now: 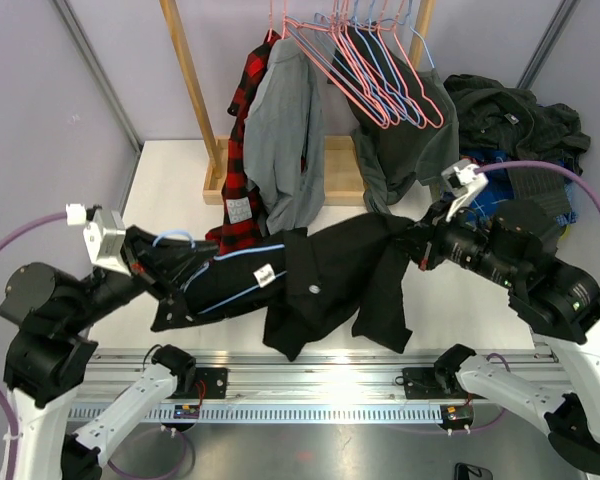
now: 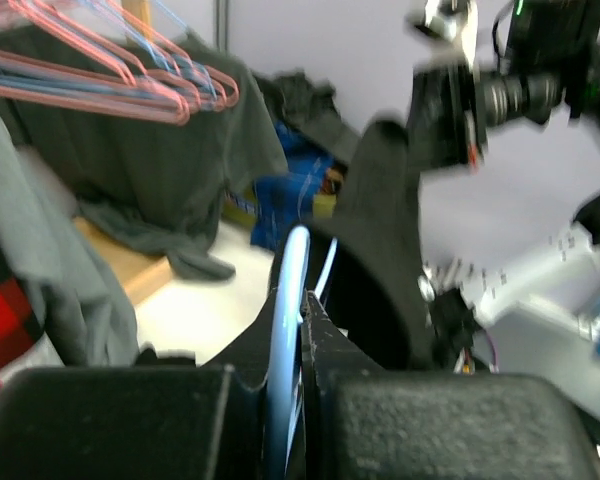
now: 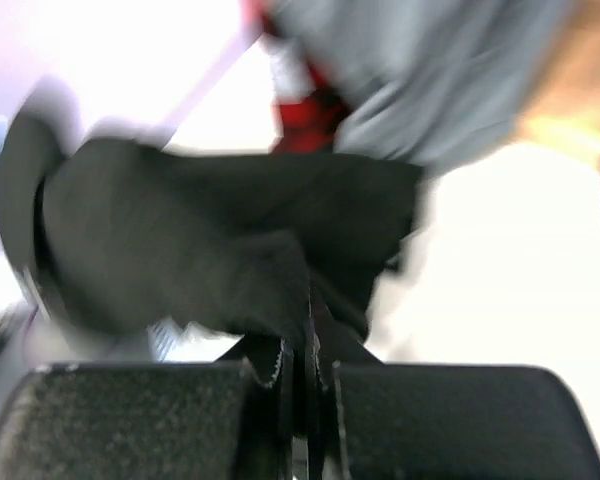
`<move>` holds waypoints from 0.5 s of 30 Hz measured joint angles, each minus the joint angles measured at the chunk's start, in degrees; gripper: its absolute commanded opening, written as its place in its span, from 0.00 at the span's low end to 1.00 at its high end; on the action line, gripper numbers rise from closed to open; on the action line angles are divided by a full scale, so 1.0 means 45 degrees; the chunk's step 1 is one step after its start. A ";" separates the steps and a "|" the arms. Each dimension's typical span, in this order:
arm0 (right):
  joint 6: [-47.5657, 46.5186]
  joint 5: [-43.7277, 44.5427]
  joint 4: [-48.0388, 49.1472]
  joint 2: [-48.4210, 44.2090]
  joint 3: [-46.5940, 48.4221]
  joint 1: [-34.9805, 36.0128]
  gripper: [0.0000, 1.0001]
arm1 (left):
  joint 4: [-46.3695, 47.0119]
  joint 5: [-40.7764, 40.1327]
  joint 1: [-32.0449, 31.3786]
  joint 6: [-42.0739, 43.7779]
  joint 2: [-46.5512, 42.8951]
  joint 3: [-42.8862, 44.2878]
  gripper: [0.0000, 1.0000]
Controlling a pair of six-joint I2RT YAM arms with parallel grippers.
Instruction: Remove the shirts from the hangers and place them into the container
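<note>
A black shirt (image 1: 320, 280) hangs stretched above the table between my two grippers. A light blue hanger (image 1: 242, 252) is still inside it. My left gripper (image 1: 192, 266) is shut on the blue hanger wire (image 2: 292, 270), which runs up between the jaws (image 2: 302, 300). My right gripper (image 1: 412, 240) is shut on a fold of the black shirt (image 3: 180, 240) at its right end, cloth pinched at the tips (image 3: 310, 300). A grey shirt (image 1: 285, 140) and a red-and-black plaid shirt (image 1: 242, 170) hang on the rack behind. The container is partly hidden.
Several empty pink and blue hangers (image 1: 370, 70) hang on the rail over a dark grey shirt (image 1: 410, 140). The wooden rack post (image 1: 190, 80) and base (image 1: 335, 185) stand at the back. A heap of dark clothes (image 1: 510, 120) lies back right.
</note>
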 measured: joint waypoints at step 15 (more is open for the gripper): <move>0.2861 0.7830 0.2730 0.0126 -0.3138 0.0092 0.00 | -0.2992 -0.0180 -0.0005 0.1404 -0.2050 0.0675 0.00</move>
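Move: The left hand grips the blue hanger near its hook, with the black shirt still round it; the shirt's middle hangs about 17 cm to that hand's right, nearly level fore and aft, some 11 cm lower. The right hand pinches the shirt's far side; from it that middle is 14 cm left and 4 cm back, the container about 27 cm right and 25 cm ahead, well below, and the hanging grey shirt 18 cm left and 22 cm ahead. Pulling apart, the two hands stretch the black shirt between them, both grips staying shut. The right hand draws its pinched cloth forward about 10 cm and some 5 cm to the right, swinging clockwise some 35 degrees and sinking in the later part, while the left pulls the hanger back and to the left, dipping a little and easing to a stop. ##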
